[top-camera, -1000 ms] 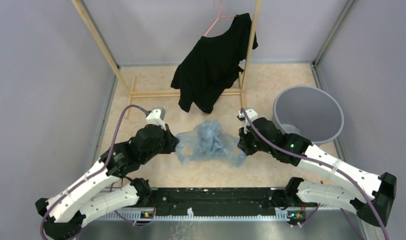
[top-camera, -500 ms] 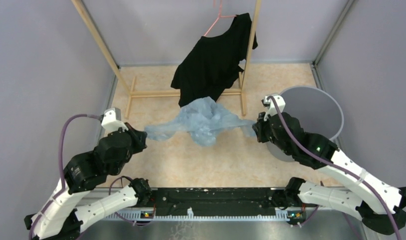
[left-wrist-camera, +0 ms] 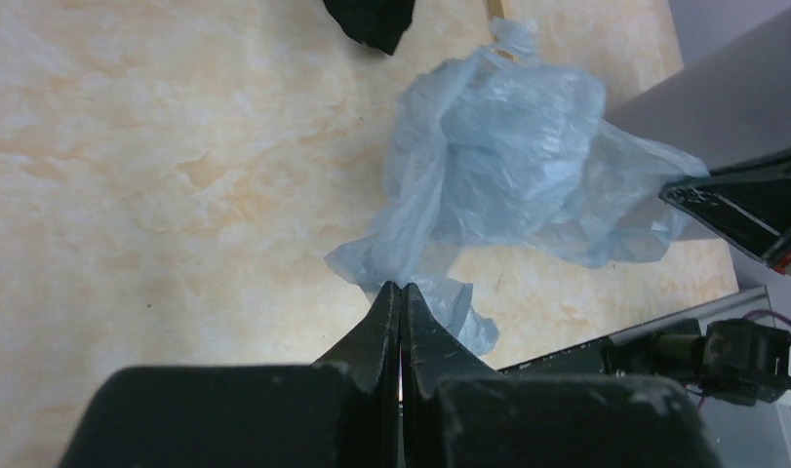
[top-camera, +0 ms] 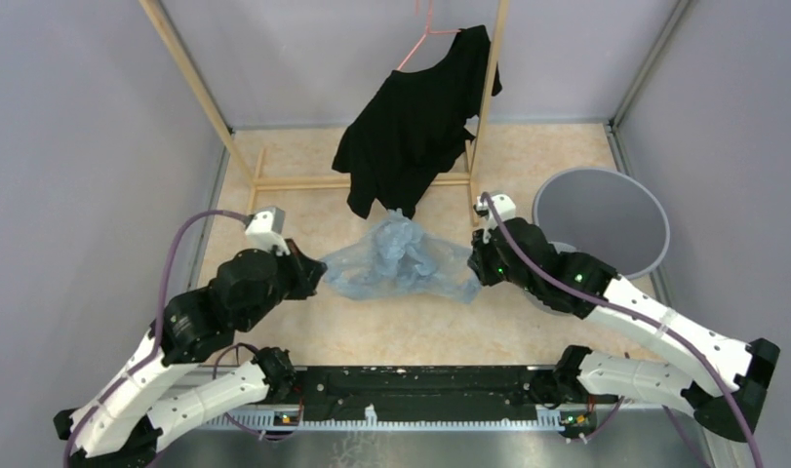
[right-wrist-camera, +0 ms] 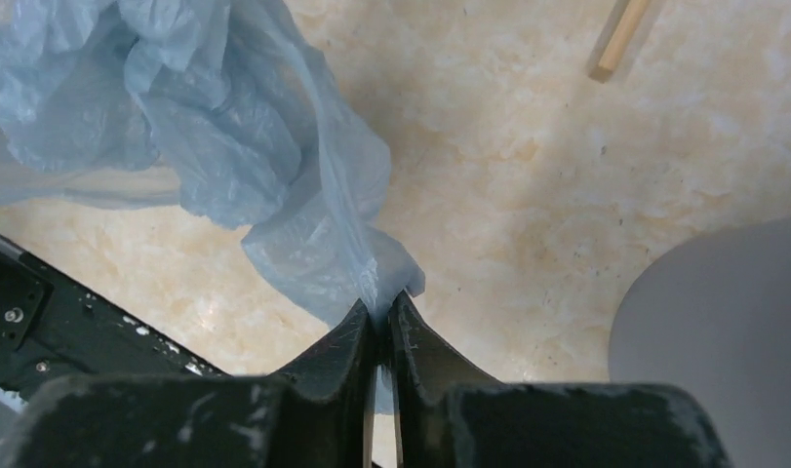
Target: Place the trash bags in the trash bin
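The pale blue trash bag (top-camera: pixel 396 258) hangs crumpled between my two arms above the floor, its middle bunched. My left gripper (top-camera: pixel 318 273) is shut on the bag's left edge; the left wrist view shows the film (left-wrist-camera: pixel 489 156) pinched at the tips (left-wrist-camera: pixel 401 288). On the bag's right end my right gripper (top-camera: pixel 476 265) is shut, with blue film (right-wrist-camera: pixel 274 166) caught between its tips (right-wrist-camera: pixel 383 304). The round grey trash bin (top-camera: pixel 601 219) stands just right of the right gripper, and its side shows in the right wrist view (right-wrist-camera: pixel 723 312).
A black shirt (top-camera: pixel 415 122) on a pink hanger (top-camera: pixel 420 34) hangs from a wooden rack (top-camera: pixel 357 180) behind the bag. Grey walls close in the floor on the left, back and right. The black base rail (top-camera: pixel 420 380) runs along the near edge.
Both grippers have come back toward each other after pulling apart, so the stretched bag has gone slack and bunched in the middle. The right gripper has moved left, away from the bin's rim.
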Tool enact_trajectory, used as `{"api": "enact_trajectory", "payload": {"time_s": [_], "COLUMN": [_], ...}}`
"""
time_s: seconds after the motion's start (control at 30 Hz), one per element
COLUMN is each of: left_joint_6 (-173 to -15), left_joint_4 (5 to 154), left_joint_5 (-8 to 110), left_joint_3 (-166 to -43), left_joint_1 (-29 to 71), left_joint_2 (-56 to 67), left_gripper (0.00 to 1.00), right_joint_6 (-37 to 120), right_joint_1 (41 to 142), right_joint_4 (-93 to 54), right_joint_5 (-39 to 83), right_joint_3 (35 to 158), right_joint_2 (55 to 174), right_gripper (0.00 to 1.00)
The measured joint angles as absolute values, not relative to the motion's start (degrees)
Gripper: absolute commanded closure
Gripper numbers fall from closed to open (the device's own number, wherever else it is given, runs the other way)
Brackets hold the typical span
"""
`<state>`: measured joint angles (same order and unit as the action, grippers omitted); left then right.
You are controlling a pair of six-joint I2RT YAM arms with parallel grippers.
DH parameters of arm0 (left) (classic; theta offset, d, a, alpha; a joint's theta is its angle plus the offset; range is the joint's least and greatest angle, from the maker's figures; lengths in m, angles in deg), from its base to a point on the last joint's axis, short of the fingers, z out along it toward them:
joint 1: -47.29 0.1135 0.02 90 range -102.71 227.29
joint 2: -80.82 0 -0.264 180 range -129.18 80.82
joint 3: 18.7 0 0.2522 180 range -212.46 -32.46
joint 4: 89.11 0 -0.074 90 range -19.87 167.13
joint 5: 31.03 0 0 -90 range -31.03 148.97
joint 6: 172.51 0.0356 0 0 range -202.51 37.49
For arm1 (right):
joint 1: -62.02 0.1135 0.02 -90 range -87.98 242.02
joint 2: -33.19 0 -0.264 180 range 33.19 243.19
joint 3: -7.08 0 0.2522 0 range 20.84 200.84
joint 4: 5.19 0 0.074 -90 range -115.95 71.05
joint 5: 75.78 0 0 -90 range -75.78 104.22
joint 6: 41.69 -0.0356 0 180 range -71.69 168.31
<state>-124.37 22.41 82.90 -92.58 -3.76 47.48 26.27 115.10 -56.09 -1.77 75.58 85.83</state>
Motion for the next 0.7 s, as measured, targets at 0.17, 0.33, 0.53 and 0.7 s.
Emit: {"api": "enact_trajectory", "payload": {"time_s": [0.17, 0.33, 0.53, 0.7], "left_joint_6": [-124.33, -124.79, -124.81, -125.36], "left_joint_4": [27.15, 29.65, 31.31, 31.33], "left_joint_5": [78.81, 76.32, 75.70, 75.66], "left_joint_3": [-88.62, -83.73, -83.57, -83.57], "left_joint_1": [-3.76, -3.76, -3.76, -3.74], "left_joint_2": [43.76, 43.70, 43.94, 44.66], "left_gripper": [1.00, 1.00, 1.00, 1.00], "right_joint_6": [26.79, 28.78, 30.77, 28.50], "right_joint_1": [115.10, 115.18, 115.60, 113.85], "right_joint_4": [-57.71, -61.52, -54.72, -41.28], "right_joint_5": [-2.95, -4.41, 0.11, 6.65], "right_joint_3": [75.61, 79.21, 83.74, 81.46], "right_joint_2": [90.35, 93.85, 96.49, 102.94], "right_gripper": [0.45, 0.18, 0.14, 0.15]}}
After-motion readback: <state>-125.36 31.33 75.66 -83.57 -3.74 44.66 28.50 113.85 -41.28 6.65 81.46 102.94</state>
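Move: The right hand pinches the trash bag by its edge; the bag's bunched middle lies about 16 cm left of this hand, 6 cm ahead and roughly 9 cm lower. The trash bin stands some 23 cm to the right and 7 cm ahead, and the rack foot's near end about 18 cm straight ahead. From the left hand, also pinching the bag, that middle is some 16 cm right, 5 cm ahead and 12 cm lower. Right fingers release the bag, then sweep 8 cm left and forward towards its middle; the left pinch sinks. ##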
